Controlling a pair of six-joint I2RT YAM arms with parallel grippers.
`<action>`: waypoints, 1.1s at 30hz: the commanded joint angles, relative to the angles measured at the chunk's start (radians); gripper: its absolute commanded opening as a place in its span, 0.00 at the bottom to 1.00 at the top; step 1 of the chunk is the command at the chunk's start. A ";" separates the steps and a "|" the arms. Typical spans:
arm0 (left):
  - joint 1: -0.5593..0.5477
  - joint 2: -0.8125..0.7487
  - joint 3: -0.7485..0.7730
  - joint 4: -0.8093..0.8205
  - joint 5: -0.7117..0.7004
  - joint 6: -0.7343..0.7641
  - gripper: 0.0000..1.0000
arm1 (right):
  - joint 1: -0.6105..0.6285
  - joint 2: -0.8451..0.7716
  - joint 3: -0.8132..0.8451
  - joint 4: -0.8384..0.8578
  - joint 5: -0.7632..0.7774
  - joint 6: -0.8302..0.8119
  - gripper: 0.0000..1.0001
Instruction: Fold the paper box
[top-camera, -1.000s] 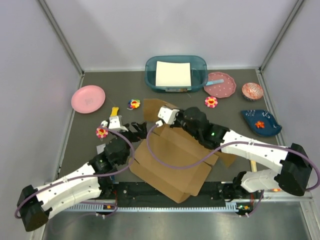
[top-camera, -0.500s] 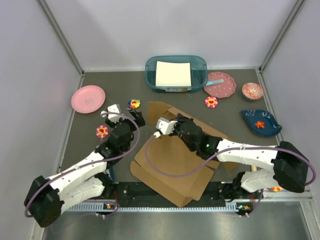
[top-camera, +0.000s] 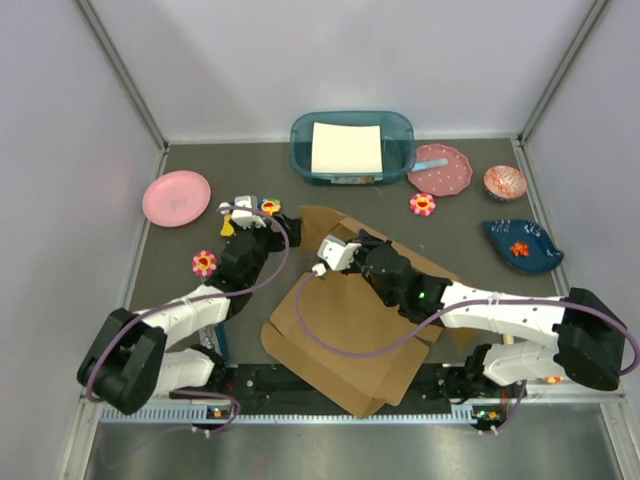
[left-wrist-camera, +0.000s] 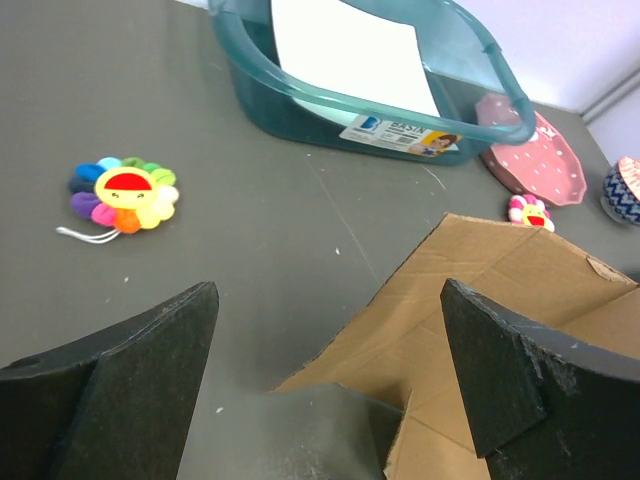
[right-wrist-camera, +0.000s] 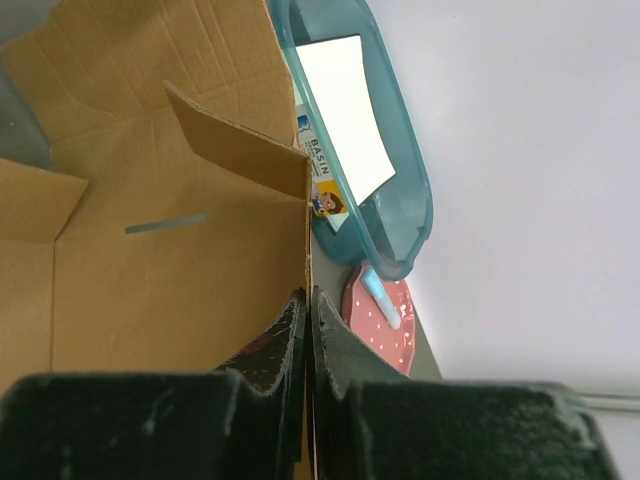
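The paper box (top-camera: 345, 335) lies partly unfolded in the middle of the table, brown, with a far wall raised. In the right wrist view my right gripper (right-wrist-camera: 308, 300) is shut on the top edge of that raised cardboard wall (right-wrist-camera: 200, 290); from above the same gripper (top-camera: 350, 240) sits at the box's far side. My left gripper (top-camera: 278, 226) hovers at the box's far left corner, open. In the left wrist view its fingers (left-wrist-camera: 150, 380) stand wide apart, with the corner of a cardboard flap (left-wrist-camera: 480, 290) between them and touching neither.
A teal bin (top-camera: 350, 145) with a white sheet stands at the back. Flower toys (top-camera: 204, 263) (top-camera: 267, 207) (top-camera: 422, 203) lie around the box. A pink plate (top-camera: 177, 197) is far left; a dotted plate (top-camera: 440, 168), small patterned bowl and blue dish (top-camera: 520, 245) are right.
My left arm has swung from the box's left side toward the back, to the far left flap corner. The right gripper kept its grip and shifted slightly, and the box settled lower.
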 joint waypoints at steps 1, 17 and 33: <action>0.021 0.057 0.025 0.190 0.174 0.046 0.99 | 0.015 -0.034 -0.014 0.000 -0.001 0.030 0.00; 0.119 0.260 0.075 0.327 0.460 0.057 0.84 | 0.023 -0.034 -0.017 -0.017 0.002 0.067 0.00; 0.116 0.166 0.032 0.299 0.692 -0.002 0.00 | 0.023 -0.034 -0.027 0.002 0.034 0.053 0.00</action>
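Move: About 5 cm to the left hand's right and roughly level ahead, some 3 cm lower, stands the free edge of the box's raised left flap. The rainbow flower lies about 10 cm ahead of this hand and 6 cm to its left, down on the table; the blue basin is some 28 cm ahead and 18 cm right. The right gripper, already pinching the box's far panel, is roughly 20 cm to the right; from it, the flap edge lies about 15 cm to the left. Swinging its wide-open fingers about 6 cm to the right and turning some 30 degrees clockwise, the left hand first sinks about 3 cm and eases slightly forward to the raised left flap, then shuts on its edge, drawing back 3 cm and rising a little as the fingers close. The right hand keeps its pinch on the far panel and stays in place. ##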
